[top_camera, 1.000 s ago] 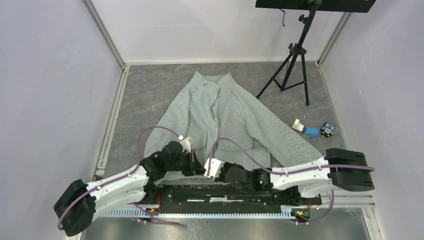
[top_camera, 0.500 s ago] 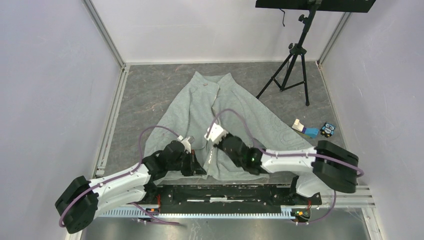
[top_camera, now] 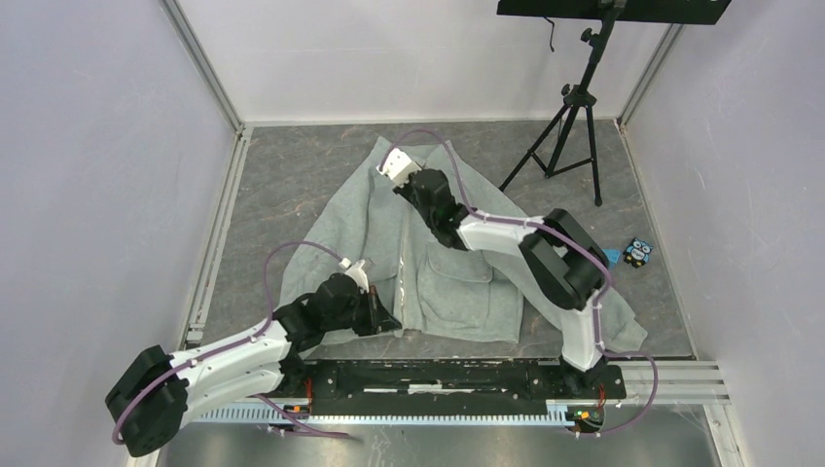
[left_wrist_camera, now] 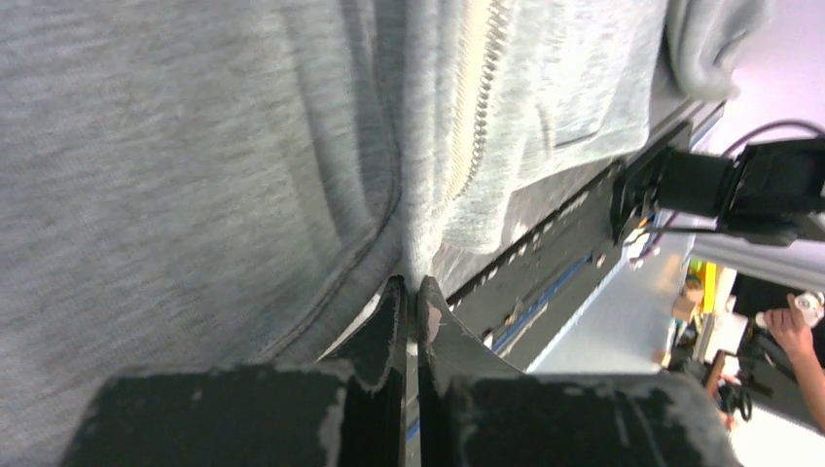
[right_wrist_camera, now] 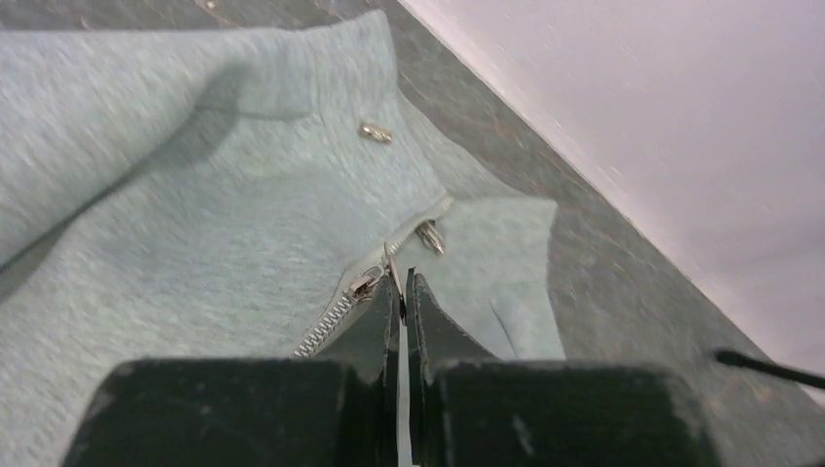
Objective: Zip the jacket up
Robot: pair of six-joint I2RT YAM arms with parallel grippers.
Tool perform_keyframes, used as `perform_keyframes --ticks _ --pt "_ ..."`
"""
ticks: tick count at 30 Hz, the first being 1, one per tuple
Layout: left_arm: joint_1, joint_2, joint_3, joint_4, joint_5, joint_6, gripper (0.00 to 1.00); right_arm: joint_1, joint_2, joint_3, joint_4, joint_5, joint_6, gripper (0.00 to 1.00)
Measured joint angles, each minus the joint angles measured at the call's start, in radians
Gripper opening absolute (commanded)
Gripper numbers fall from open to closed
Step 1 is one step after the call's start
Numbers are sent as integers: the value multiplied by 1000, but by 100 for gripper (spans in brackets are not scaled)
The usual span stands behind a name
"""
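Note:
The light grey fleece jacket (top_camera: 438, 263) lies flat on the grey floor, collar at the far end. Its pale centre zipper (top_camera: 403, 255) runs closed up the front. My left gripper (top_camera: 387, 321) is shut on the jacket's hem beside the zipper's lower end (left_wrist_camera: 411, 287). My right gripper (top_camera: 391, 173) is stretched out to the collar and shut on the zipper pull (right_wrist_camera: 401, 277). The metal slider (right_wrist_camera: 365, 284) sits just left of its fingertips, near the top of the zipper teeth. A metal drawstring tip (right_wrist_camera: 375, 131) shows on the collar.
A black tripod (top_camera: 574, 107) stands at the far right. A small white and blue object (top_camera: 593, 251) and an owl figure (top_camera: 637, 253) lie right of the jacket. The black rail (top_camera: 438, 375) runs along the near edge. White walls enclose the floor.
My right gripper moved from the hem up along the zipper to the collar, and the jacket front closed behind it. My left gripper stayed at the hem.

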Motion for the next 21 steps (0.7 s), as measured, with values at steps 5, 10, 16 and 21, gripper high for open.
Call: perform_keyframes --ticks 5,10,16,21 --pt "-5 40 11 29 -40 0 2 -66 217 290 -66 -106 -23 0" --pt "-10 113 -1 20 -42 -1 2 -181 484 729 -122 -164 -68 0" --pt "-7 132 -26 87 -84 -6 2 -237 661 947 -148 -294 -68 0" --pt "-7 219 7 122 -73 -19 2 -243 731 993 -114 -356 -63 10"
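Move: The right fingers already hold the zip's pull tab with the slider. The top end of the zip lies about 14 cm ahead, some 5 cm to the right and about 5 cm lower. The left collar toggle is roughly 14 cm ahead, 3 cm to the left and equally low. The left hand still pinches the hem by the bottom of the zip; from there the zip's top end is about 47 cm ahead, 6 cm right and slightly lower. Keeping the tab pinched, the right hand drags the slider quickly forward along the zip towards the collar. It covers about 20 cm, slowing at the end as it eases roughly 3 cm left and sinks from its slight rise to about 3 cm below where it began. The left hand keeps its hold on the hem and lowers it some 3 cm. ##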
